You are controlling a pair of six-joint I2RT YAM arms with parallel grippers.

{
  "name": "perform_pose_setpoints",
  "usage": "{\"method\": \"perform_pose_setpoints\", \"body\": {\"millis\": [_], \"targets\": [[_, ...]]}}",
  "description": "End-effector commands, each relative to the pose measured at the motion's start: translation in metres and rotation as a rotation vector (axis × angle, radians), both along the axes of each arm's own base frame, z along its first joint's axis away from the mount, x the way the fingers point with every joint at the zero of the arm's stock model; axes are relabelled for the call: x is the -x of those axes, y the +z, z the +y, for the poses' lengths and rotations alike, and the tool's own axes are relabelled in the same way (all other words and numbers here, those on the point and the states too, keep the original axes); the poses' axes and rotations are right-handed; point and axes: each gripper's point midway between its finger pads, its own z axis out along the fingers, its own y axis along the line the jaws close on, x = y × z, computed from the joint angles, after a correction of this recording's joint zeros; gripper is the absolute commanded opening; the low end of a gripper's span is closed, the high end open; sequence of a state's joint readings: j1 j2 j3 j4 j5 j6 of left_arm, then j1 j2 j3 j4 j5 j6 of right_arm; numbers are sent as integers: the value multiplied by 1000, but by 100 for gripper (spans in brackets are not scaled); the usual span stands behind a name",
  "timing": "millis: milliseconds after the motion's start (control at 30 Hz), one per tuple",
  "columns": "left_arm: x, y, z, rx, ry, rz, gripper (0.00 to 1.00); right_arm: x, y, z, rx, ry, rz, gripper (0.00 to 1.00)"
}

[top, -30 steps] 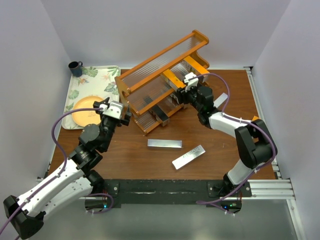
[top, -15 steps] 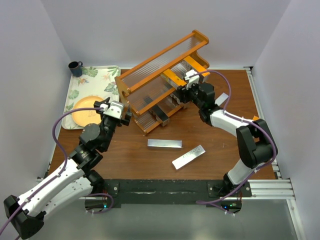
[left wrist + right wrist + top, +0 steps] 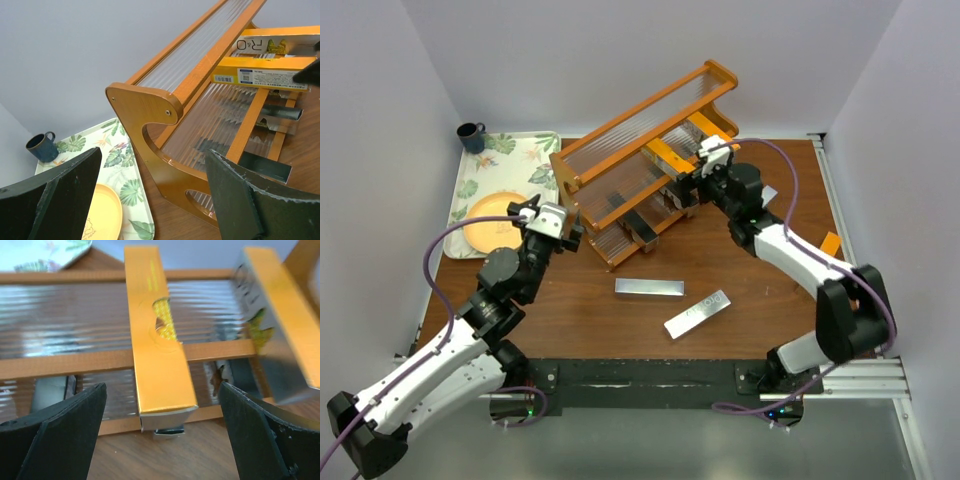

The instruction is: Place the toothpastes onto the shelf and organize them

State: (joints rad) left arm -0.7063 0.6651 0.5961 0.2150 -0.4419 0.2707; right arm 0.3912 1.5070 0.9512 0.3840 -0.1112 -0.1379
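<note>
The shelf (image 3: 642,108) stands at an angle at the back of the table. An orange-gold toothpaste carton (image 3: 670,156) lies across its middle tier, with a second one (image 3: 711,128) further right. Dark cartons (image 3: 642,229) lie on the bottom tier. My right gripper (image 3: 690,188) is open just in front of the first carton (image 3: 156,340), its fingers (image 3: 55,435) apart from it on both sides. A silver-and-orange carton (image 3: 272,320) lies to the right of it. My left gripper (image 3: 574,226) is open and empty by the shelf's left end panel (image 3: 150,112). Two silver cartons (image 3: 649,288) (image 3: 698,313) lie on the table.
A floral tray (image 3: 510,155) at the back left holds a yellow plate (image 3: 488,222), and a dark mug (image 3: 470,135) stands by its far corner. Another silver carton (image 3: 763,200) lies behind my right arm. A small orange object (image 3: 830,243) sits near the table's right edge.
My right gripper has opened, let go of the orange-gold carton on the middle tier, and drawn back to the right. The left arm has not moved.
</note>
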Motion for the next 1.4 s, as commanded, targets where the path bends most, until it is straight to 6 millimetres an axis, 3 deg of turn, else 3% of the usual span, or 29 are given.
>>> {"method": "perform_pose_setpoints", "body": {"millis": [0,67,133,167,233,267,300,400,600,867,1067,1367], "targets": [[5,21,5,80,-2,-46,90,22,40,-34,-51,-150,-11,98],[8,26,9,101,2,-55,90,37,53,-51,-84,-228,4,98],[11,30,12,122,6,-55,90,52,42,-76,-86,-357,74,99],[15,36,15,137,10,-69,90,62,50,-90,-100,-417,68,98],[20,42,23,162,28,-86,90,81,29,-124,-72,-598,144,98],[21,43,25,173,32,-88,90,92,34,-137,-83,-647,136,99],[23,45,28,179,40,-94,91,104,24,-155,-47,-733,160,99],[28,48,32,202,33,-104,91,130,6,-186,-56,-871,204,98],[37,54,33,236,1,-125,91,156,-36,-235,-69,-1110,316,98],[43,57,39,254,3,-156,91,183,-92,-280,-194,-1351,460,98],[47,59,37,269,-20,-171,91,200,-119,-311,-279,-1449,501,98],[47,58,35,261,-29,-168,90,188,-163,-315,-349,-1374,661,98]]}}
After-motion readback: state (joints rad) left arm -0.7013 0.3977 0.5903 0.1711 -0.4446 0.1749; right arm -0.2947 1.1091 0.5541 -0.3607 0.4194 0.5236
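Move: The orange toothpaste lying on the table by the right edge is roughly 36 cm to my right hand's right, 13 cm back and 20 cm below. The orange box already set on the shelf sits 8 cm ahead, 4 cm left and slightly below; its orange neighbour is 13 cm ahead, 5 cm right. A white toothpaste on the table lies level with me, 18 cm right. From my left hand, the target is some 62 cm right, 3 cm ahead and 30 cm below. With the right fingers already clear and kept wide open, I lift away from the shelved box about 7 cm, then sweep some 32 cm right and 20 cm back while sinking towards the near end of the loose orange toothpaste, swinging the wrist about 85 degrees clockwise and tipping the fingers steeply down. My left hand, empty and open, eases back, up and left by about 5 cm back and 5 cm up, tilting its left side down. ##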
